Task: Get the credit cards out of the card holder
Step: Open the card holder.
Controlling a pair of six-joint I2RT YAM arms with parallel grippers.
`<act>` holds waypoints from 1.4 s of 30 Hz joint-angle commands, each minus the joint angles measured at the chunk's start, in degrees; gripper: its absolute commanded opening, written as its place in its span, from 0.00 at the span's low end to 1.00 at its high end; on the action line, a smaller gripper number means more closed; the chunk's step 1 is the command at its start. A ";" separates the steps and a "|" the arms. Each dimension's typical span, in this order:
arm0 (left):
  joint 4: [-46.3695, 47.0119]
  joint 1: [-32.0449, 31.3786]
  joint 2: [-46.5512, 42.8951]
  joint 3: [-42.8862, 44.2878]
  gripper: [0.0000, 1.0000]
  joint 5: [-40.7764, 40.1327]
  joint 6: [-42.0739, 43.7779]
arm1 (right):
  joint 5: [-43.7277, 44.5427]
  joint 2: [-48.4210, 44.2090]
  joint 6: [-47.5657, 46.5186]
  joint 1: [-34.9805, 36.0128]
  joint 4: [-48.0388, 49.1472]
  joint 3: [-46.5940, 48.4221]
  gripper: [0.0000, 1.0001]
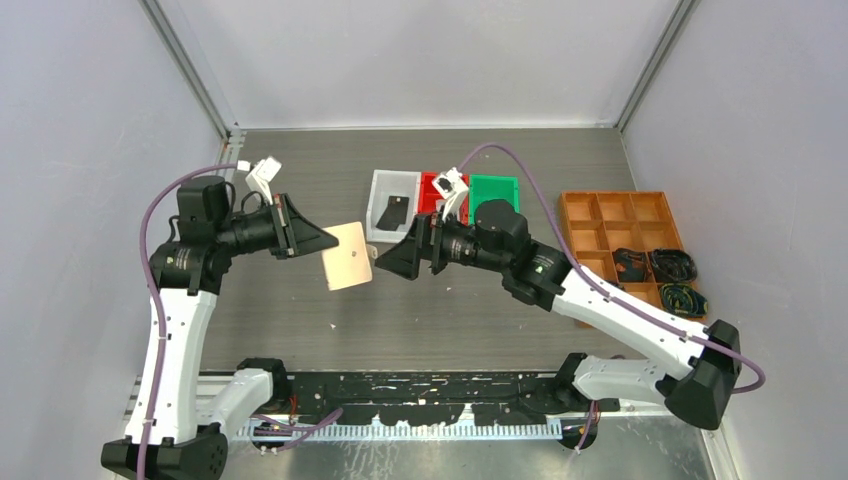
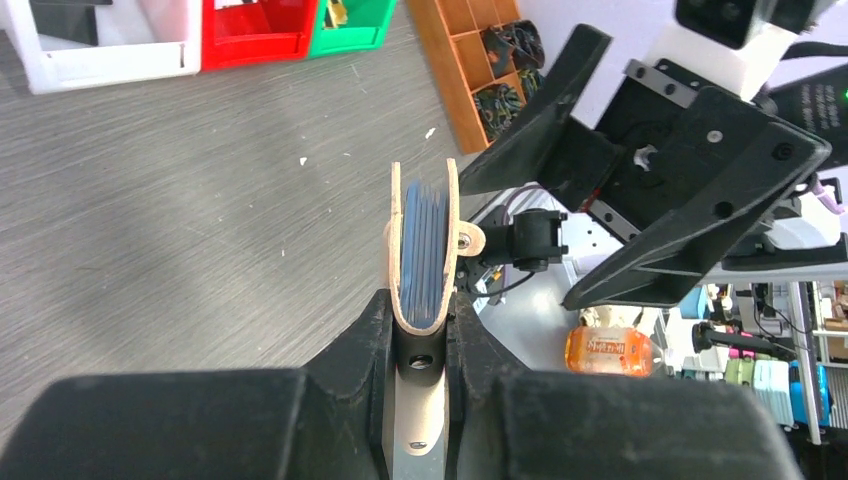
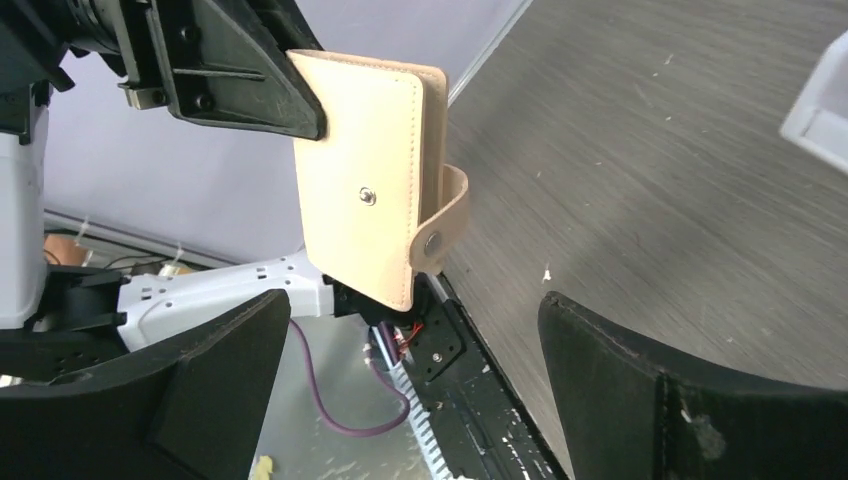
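My left gripper (image 1: 322,243) is shut on the card holder (image 1: 349,256), a beige folding wallet held in the air over the table's middle. In the left wrist view its folded spine sits pinched between my fingers (image 2: 370,330), and the card holder (image 2: 450,215) gapes slightly, showing dark blue layered edges; I cannot tell the credit cards from the sleeves. The snap tab (image 3: 449,215) hangs loose, off its stud. Just right of the holder, my right gripper (image 1: 385,262) stands wide open and facing it, touching nothing. A dark flat card (image 1: 392,212) lies in the white bin.
White bin (image 1: 381,183), red bin (image 1: 428,186) and green bin (image 1: 495,187) stand in a row at the back centre. An orange compartment tray (image 1: 602,212) with dark cords stands at the right. Grey walls close in three sides.
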 commanded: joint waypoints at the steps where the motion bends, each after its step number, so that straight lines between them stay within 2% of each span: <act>1: 4.76 0.18 -1.21 2.47 0.00 4.86 -0.63 | -6.92 3.35 3.55 -0.07 5.56 4.41 1.00; 5: 6.66 0.15 -2.00 2.25 0.00 6.10 -3.09 | -5.56 7.86 1.18 -0.04 -0.65 10.35 1.00; 9: 8.13 0.11 -2.72 2.38 0.00 7.15 -5.06 | -5.67 10.87 0.34 -0.03 -2.48 12.77 0.96; 11: 8.29 0.11 -2.87 2.55 0.00 8.11 -5.51 | -5.80 11.31 0.58 0.02 -2.03 12.64 0.89; 15: 8.59 0.17 -3.04 2.73 0.00 9.94 -6.03 | -7.73 10.09 1.37 -0.07 -0.16 10.89 0.64; 17: 9.27 0.11 -3.00 2.48 0.00 10.86 -6.74 | -9.09 8.93 1.93 -0.19 1.69 9.28 0.57; 23: 10.64 0.12 -3.09 2.07 0.00 13.37 -8.43 | -11.72 6.73 3.76 -1.05 5.32 5.51 0.43; 33: 11.79 0.15 -4.23 1.91 0.00 15.13 -10.05 | -10.50 5.47 4.46 -2.84 5.03 3.45 0.27; 39: 11.12 0.14 -4.47 1.44 0.00 16.07 -8.83 | -10.17 4.07 4.60 -3.64 4.97 2.47 0.02; 42: 8.74 0.11 -4.34 0.83 0.03 15.48 -5.02 | -9.55 3.35 3.44 -3.78 2.72 3.92 0.01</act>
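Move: The loose strap of the card holder lies about 4 cm left of the wide-open right hand, 1 cm ahead and 2 cm below it. The holder's body is centred some 7 cm to the left, level fore and aft and 2 cm lower. The white bin stands about 25 cm ahead, 2 cm left, the red bin equally far ahead but 8 cm right, both some 28 cm below. From the left hand, gripping the holder's spine, the strap is about 6 cm right, 1 cm ahead and 4 cm lower. The right fingers come to pinch the free strap: the hand reaches left about 4 cm towards it, closes from wide open to nearly shut, and eases back right some 2 cm. Meanwhile the left hand keeps its grip on the spine, lifting the holder about 5 cm and drawing it back 3 or 4 cm with a slight clockwise turn. ##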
